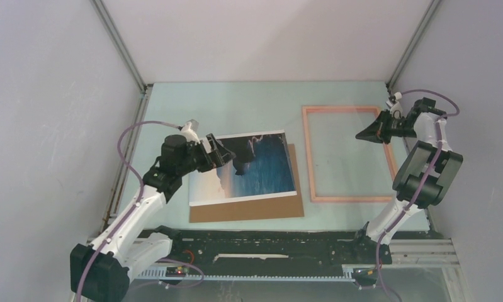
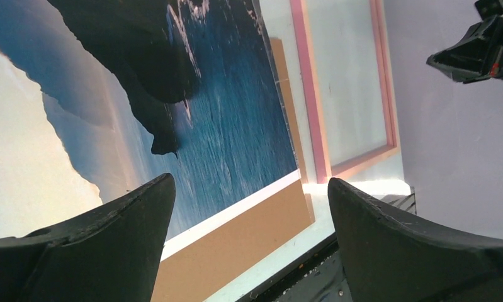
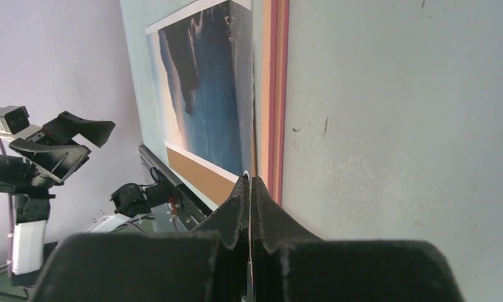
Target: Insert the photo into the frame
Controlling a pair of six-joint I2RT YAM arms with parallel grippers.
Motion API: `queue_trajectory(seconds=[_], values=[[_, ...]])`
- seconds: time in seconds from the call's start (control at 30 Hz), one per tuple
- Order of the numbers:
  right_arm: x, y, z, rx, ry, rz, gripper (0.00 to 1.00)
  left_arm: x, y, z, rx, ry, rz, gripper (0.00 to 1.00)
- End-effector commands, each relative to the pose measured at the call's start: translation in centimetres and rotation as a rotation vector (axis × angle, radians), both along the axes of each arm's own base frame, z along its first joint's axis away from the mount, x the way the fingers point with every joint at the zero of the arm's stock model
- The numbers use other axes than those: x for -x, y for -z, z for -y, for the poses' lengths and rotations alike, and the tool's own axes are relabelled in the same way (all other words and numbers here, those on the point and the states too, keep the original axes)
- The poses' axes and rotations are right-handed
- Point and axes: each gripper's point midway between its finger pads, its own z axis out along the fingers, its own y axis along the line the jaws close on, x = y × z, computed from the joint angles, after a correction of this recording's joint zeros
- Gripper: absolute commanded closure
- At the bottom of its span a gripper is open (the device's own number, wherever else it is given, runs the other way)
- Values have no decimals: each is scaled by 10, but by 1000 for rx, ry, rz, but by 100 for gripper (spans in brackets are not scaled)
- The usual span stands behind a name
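The photo (image 1: 248, 167) of blue sea and dark cliff lies face up, left of the table's middle, on top of a brown sheet. My left gripper (image 1: 222, 152) hovers over the photo's left edge, open wide, with nothing between its fingers. In the left wrist view the photo (image 2: 223, 126) fills only the left and upper part. The salmon-pink frame (image 1: 307, 154) lies flat to the right of the photo, its see-through middle showing the table. My right gripper (image 1: 360, 134) is shut above the frame's right half. In the right wrist view its tips (image 3: 250, 179) point toward the frame's rail (image 3: 277, 94) and the photo (image 3: 204, 94).
A plain brown cardboard sheet (image 1: 248, 211) lies under the photo and sticks out at its near and right edges. Grey walls enclose the table on the left, back and right. A black rail (image 1: 267, 242) runs along the near edge.
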Motion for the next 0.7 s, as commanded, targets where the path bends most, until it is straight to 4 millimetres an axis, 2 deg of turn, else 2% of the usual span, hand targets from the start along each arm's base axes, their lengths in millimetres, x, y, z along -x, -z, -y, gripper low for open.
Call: queue_trajectory(seconds=[0.0,0.17,0.37,0.67], values=[[-5,-8,13,85,3,89,100,-6,-23,12,-9,57,73,2],[-15,-9,30,86,38,95,100,-6,-18,20,15,84,58,3],[-32,-20,49,80,79,133,100,-8,-13,22,13,93,47,3],[-40,-9,65,39,91,105,100,-11,-9,26,14,109,35,3]])
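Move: The photo's middle lies about 5 cm to the right of the open left hand, level with it and some 16 cm below; the brown board showing under the photo is centred 6 cm right and 5 cm back. The right hand, shut on a clear sheet, has the empty frame's middle about 3 cm left, 2 cm back and 13 cm below; from there the photo is some 38 cm left and 6 cm back. Rightward and somewhat forward, slow at first and then quicker, the right hand draws the clear sheet some 6 cm away from the photo, over the frame towards its right bar, staying nearly level with fingers still shut. Meanwhile the left hand, still wide open, sinks about 2 cm and drifts nearly as far right over the photo, easing off without touching. ##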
